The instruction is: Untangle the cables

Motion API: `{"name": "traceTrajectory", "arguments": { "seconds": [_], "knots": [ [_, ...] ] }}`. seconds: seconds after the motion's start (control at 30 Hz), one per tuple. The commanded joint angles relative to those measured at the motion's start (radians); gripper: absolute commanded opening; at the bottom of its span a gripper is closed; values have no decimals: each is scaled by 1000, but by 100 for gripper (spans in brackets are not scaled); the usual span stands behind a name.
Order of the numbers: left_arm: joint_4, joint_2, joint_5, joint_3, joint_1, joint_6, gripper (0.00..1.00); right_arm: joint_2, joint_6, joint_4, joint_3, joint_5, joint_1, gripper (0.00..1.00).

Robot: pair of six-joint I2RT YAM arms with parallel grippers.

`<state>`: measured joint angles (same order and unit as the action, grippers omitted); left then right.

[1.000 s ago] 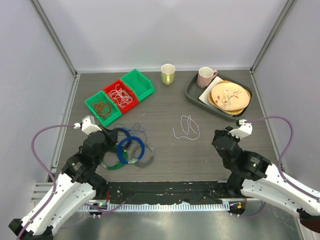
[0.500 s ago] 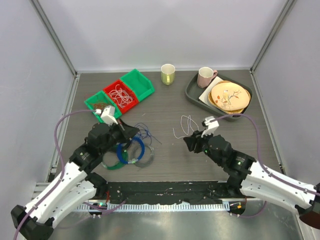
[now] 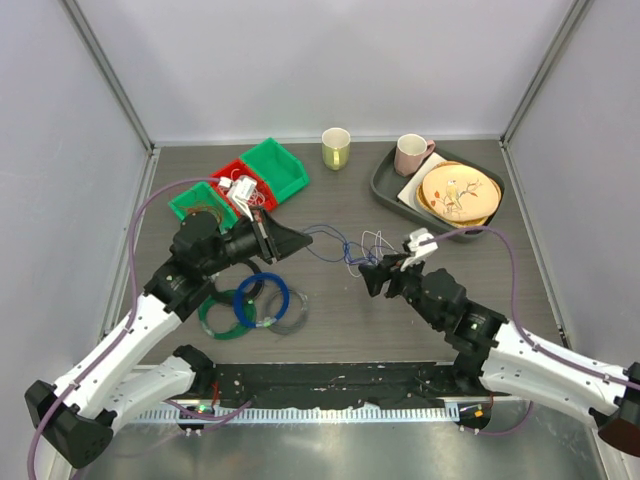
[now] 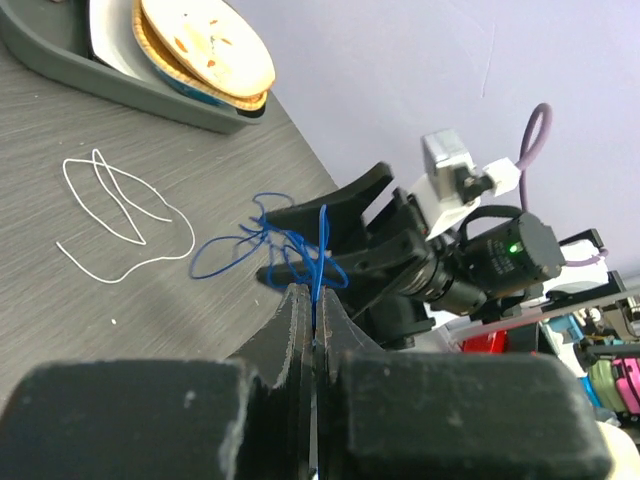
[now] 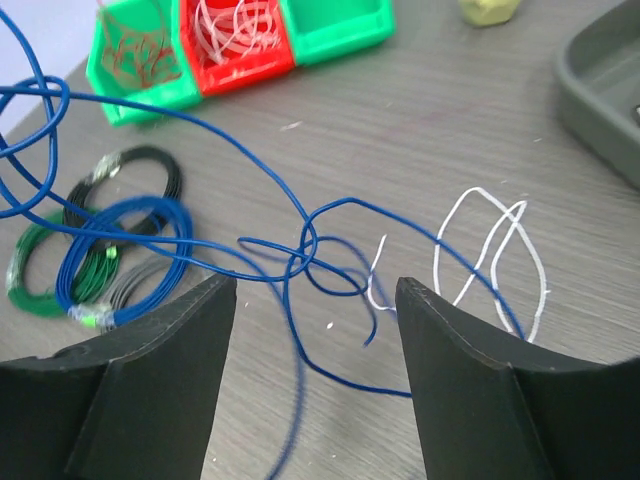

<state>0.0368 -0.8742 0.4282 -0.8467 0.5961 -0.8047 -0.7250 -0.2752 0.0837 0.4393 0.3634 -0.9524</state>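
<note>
My left gripper (image 4: 315, 296) is shut on a thin blue cable (image 4: 291, 246), which hangs in tangled loops above the table. In the top view this left gripper (image 3: 303, 241) sits left of centre, and the blue cable (image 3: 328, 246) stretches right from it. My right gripper (image 5: 315, 292) is open, its jaws wide on either side of the blue cable's knot (image 5: 311, 250) without touching it. It shows in the top view (image 3: 371, 273) just below the loose white cable (image 3: 375, 243). That white cable (image 5: 490, 250) lies flat on the table. More thin cables fill the red bin (image 3: 240, 188) and a green bin (image 3: 204, 212).
Coiled rings (image 3: 247, 306) in black, blue, green and grey lie at the front left. An empty green bin (image 3: 277, 166) stands by the red one. At the back are a yellow cup (image 3: 336, 148), a pink mug (image 3: 411, 153) and a grey tray (image 3: 386, 186) with plates (image 3: 458, 193).
My left gripper has lifted the blue cable off the coils and carried it right and away. My right arm has swung left toward it and its jaws have opened.
</note>
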Motion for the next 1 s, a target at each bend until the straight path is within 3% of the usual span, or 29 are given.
{"name": "traceTrajectory", "arguments": {
  "seconds": [0.0,0.17,0.27,0.4,0.57,0.8,0.97],
  "knots": [
    [0,11,61,-11,4,93,0,139,4,50,-45,131,0,73],
    [69,-26,29,14,4,142,0,281,-7,148,-138,20,0,92],
    [71,-61,46,14,4,159,0,299,-15,168,-151,-1,0,96],
    [68,-118,119,-11,4,206,0,259,-13,159,-139,-26,0,98],
    [94,-164,98,-29,4,229,0,155,-18,150,-111,-78,0,99],
    [72,-175,139,6,5,233,0,-14,-62,56,-31,113,0,98],
    [46,-132,165,44,18,239,0,-142,-44,28,-1,151,0,98]
  ]
}}
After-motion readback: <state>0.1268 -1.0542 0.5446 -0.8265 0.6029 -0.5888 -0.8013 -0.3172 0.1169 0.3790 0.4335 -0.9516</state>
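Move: The left hand holds the blue cable about 32 cm above the bare table. The grey coil lies roughly 7 cm to its left and 1 cm farther out, down at table level. The hanging blue loops, which the right hand is working at, sit about 2 cm ahead of that hand, some 5 cm to its left and 3 cm higher. The white cable lies about 16 cm ahead and 1 cm right of it, some 18 cm below. Straight down by about 8.5 cm goes the left hand, keeping its pinch on the blue cable and rolling some 15 degrees, its left side rising. The right hand opens fully from two-thirds open, first backing off right, up and slightly back by 2–3 cm, so the strand lying over its finger comes free, then returns left and forward while sinking about 6 cm beside the hanging loops. ##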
